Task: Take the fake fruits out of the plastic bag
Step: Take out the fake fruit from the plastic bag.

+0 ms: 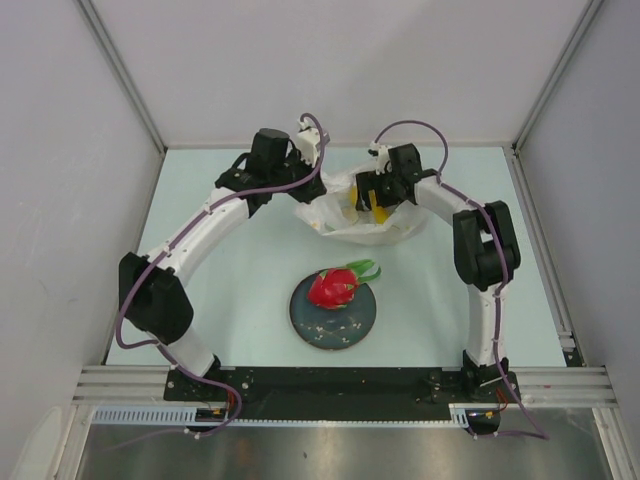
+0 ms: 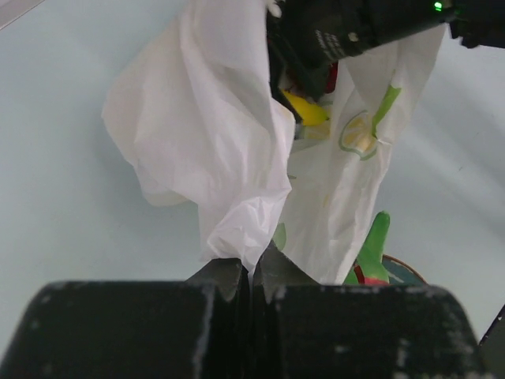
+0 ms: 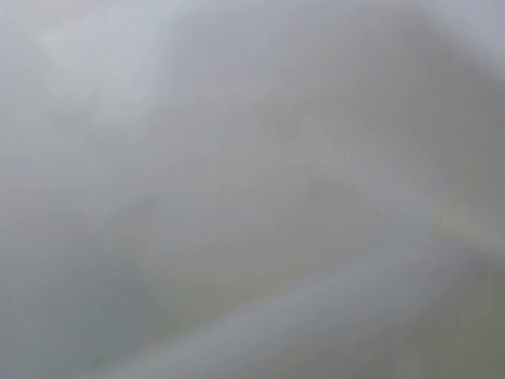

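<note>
The crinkly white plastic bag [image 1: 340, 222] lies at the back middle of the table, its mouth held up. My left gripper [image 1: 305, 190] is shut on the bag's edge, and the thin film [image 2: 213, 142] is pinched between its tips [image 2: 251, 272]. My right gripper [image 1: 378, 200] reaches into the bag from above. Its fingers stand apart, with a yellow fruit [image 2: 306, 110] just beneath them; no grip on it shows. The right wrist view is only blurred white plastic. A red-pink dragon fruit [image 1: 333, 288] with green tips [image 2: 375, 245] rests on the plate.
The round dark blue-green plate [image 1: 305, 325] sits in front of the bag, near the table's middle. White walls enclose the table on the left, back and right. Both arm bases stand at the near edge.
</note>
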You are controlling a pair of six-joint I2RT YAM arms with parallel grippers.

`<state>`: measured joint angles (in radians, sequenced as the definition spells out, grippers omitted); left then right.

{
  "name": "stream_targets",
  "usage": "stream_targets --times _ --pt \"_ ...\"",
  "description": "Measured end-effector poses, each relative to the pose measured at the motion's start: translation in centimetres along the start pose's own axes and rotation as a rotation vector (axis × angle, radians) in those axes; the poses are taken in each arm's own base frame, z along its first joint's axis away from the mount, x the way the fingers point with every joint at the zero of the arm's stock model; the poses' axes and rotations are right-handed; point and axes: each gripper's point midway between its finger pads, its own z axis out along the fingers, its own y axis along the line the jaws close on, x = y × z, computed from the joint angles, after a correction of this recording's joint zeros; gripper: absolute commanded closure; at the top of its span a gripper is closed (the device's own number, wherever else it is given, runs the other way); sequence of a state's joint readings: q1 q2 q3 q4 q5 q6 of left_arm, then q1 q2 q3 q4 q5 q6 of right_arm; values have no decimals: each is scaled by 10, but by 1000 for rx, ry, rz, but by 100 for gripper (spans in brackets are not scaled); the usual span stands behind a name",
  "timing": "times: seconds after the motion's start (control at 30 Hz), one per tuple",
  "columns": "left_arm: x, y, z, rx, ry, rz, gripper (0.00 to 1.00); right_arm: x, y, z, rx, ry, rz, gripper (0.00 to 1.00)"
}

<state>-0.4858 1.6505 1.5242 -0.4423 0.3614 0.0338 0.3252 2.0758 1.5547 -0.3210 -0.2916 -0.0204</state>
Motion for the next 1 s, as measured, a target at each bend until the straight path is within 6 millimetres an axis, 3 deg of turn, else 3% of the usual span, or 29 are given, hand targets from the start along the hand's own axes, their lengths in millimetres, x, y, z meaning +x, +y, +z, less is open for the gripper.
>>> stream_targets --times 0.17,0.3,0.6,0.7,0.8,1.0 --pt "0 -3 0 17 -1 0 100 -42 -3 23 -9 -78 31 0" --pt "2 -4 2 20 2 1 100 -63 -3 44 -18 -121 23 0" --pt "5 -11 5 29 10 16 100 -42 4 69 9 -72 12 14" --pt "7 -12 5 31 14 21 100 -36 3 70 13 -69 0 25" --pt "7 -13 6 32 13 22 100 -30 2 64 16 -61 -9 37" --pt "11 -10 12 32 25 34 100 -27 8 45 -2 -54 -43 47"
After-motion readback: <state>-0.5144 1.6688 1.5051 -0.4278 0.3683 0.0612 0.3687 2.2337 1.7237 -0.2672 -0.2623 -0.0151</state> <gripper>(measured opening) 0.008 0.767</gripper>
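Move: The yellow fruit in the bag lies about 3 cm ahead and 3 cm left of the right hand, roughly 3 cm below. From that hand, the bag's held rim is some 12 cm left, 1 cm ahead and 15 cm up; the dragon fruit is about 20 cm back, 9 cm left and 3 cm lower. From the left hand, the yellow fruit is some 12 cm right, level fore and aft, 18 cm below. Right hand reaches about 7 cm forward-left inside the bag, sinks, then draws back 3 cm, closing around the yellow fruit. ##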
